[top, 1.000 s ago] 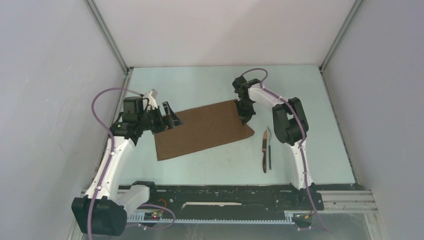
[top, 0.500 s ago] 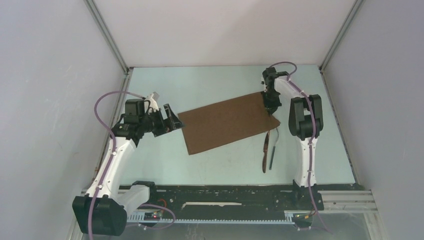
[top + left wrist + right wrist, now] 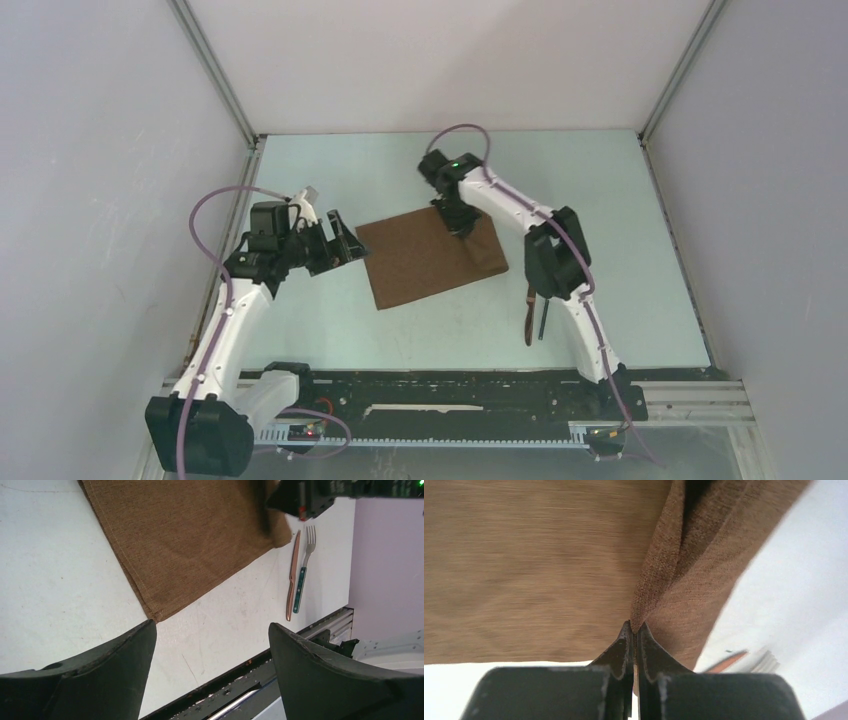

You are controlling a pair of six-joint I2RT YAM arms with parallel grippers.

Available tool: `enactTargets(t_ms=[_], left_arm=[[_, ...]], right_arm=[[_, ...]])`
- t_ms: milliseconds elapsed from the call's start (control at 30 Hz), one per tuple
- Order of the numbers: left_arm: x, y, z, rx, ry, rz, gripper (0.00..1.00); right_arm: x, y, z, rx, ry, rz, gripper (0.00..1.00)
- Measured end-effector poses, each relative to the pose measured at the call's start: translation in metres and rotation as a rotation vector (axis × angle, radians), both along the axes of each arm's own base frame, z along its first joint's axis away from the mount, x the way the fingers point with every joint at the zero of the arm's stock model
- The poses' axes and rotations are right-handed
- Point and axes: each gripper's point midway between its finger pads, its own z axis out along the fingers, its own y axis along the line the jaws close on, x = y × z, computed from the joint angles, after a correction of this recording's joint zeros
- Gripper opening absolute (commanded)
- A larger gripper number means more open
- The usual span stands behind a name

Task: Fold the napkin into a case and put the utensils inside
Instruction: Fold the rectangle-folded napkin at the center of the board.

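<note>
The brown napkin (image 3: 415, 262) lies folded over on the table, its right part doubled back toward the left. My right gripper (image 3: 457, 217) hangs above its far right area, shut on a pinched ridge of the napkin (image 3: 549, 565) that rises between the right gripper (image 3: 634, 627) jaws. My left gripper (image 3: 345, 243) stands open just off the cloth's left edge; in its own view the left gripper (image 3: 211, 627) has only bare table between its jaws, with the napkin (image 3: 190, 540) beyond. The utensils, a copper-brown knife (image 3: 292, 575) and a teal-handled fork (image 3: 302, 570), lie side by side right of the cloth, partly behind the right arm (image 3: 550, 265).
A black rail (image 3: 450, 385) runs along the table's near edge, holding both arm bases. Pale walls with metal corner posts (image 3: 215, 75) close the table on three sides. The knife (image 3: 528, 320) lies close to the right arm's upright link.
The right gripper first dragged the napkin rightward, then swung left with the held edge, doubling the cloth over itself. The left arm has barely moved and stays open.
</note>
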Motion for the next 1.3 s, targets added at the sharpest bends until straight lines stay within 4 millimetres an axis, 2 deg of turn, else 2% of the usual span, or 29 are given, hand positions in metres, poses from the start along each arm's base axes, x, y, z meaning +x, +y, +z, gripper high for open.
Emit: enactTargets(t_ms=[133, 233, 367, 500, 733, 867, 1067, 1300], left_arm=[[-0.001, 0.000, 0.004, -0.001, -0.015, -0.001, 0.89], [-0.002, -0.001, 0.006, -0.006, -0.023, -0.005, 0.89], [-0.003, -0.001, 0.007, -0.007, -0.027, -0.006, 0.89], [-0.003, -0.001, 0.008, -0.007, -0.032, -0.005, 0.89], [-0.004, 0.000, 0.012, -0.008, -0.049, -0.002, 0.89], [-0.004, 0.002, 0.013, -0.007, -0.054, 0.005, 0.89], [-0.004, 0.003, 0.014, -0.007, -0.058, 0.011, 0.89], [-0.006, 0.004, 0.014, -0.006, -0.051, 0.014, 0.89]], right_arm=[[-0.021, 0.064, -0.004, 0.064, 0.011, 0.106, 0.00], [-0.043, 0.102, -0.014, 0.130, 0.060, 0.169, 0.00], [-0.071, 0.138, -0.019, 0.248, 0.149, 0.210, 0.00], [-0.080, 0.165, -0.013, 0.389, 0.196, 0.219, 0.00], [-0.085, 0.193, -0.004, 0.528, 0.238, 0.215, 0.00], [-0.087, 0.202, -0.012, 0.561, 0.264, 0.198, 0.00], [-0.089, 0.208, -0.025, 0.571, 0.295, 0.182, 0.00], [-0.086, 0.213, -0.021, 0.593, 0.290, 0.174, 0.00]])
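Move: Below and to the left of the right hand, which already pinches the napkin's lifted right-hand end, lies the napkin's left edge: its middle is some 26 cm left, 7 cm back and 4 cm down. On the same table level, the knife lies about 15 cm right and 17 cm back, the fork roughly 19 cm right and 15 cm back. From the idle, open left hand, that left edge is about 8 cm ahead, 2 cm left and 15 cm below. Carrying the pinched end across the napkin, the right hand sweeps about 21 cm left towards the left edge, drawing back some 9 cm, mostly early on, then slows and settles a couple of centimetres lower than it began. Its wrist tilts about 35 degrees, swinging the fingertips round to point down and left; the fingers stay shut on the cloth. ##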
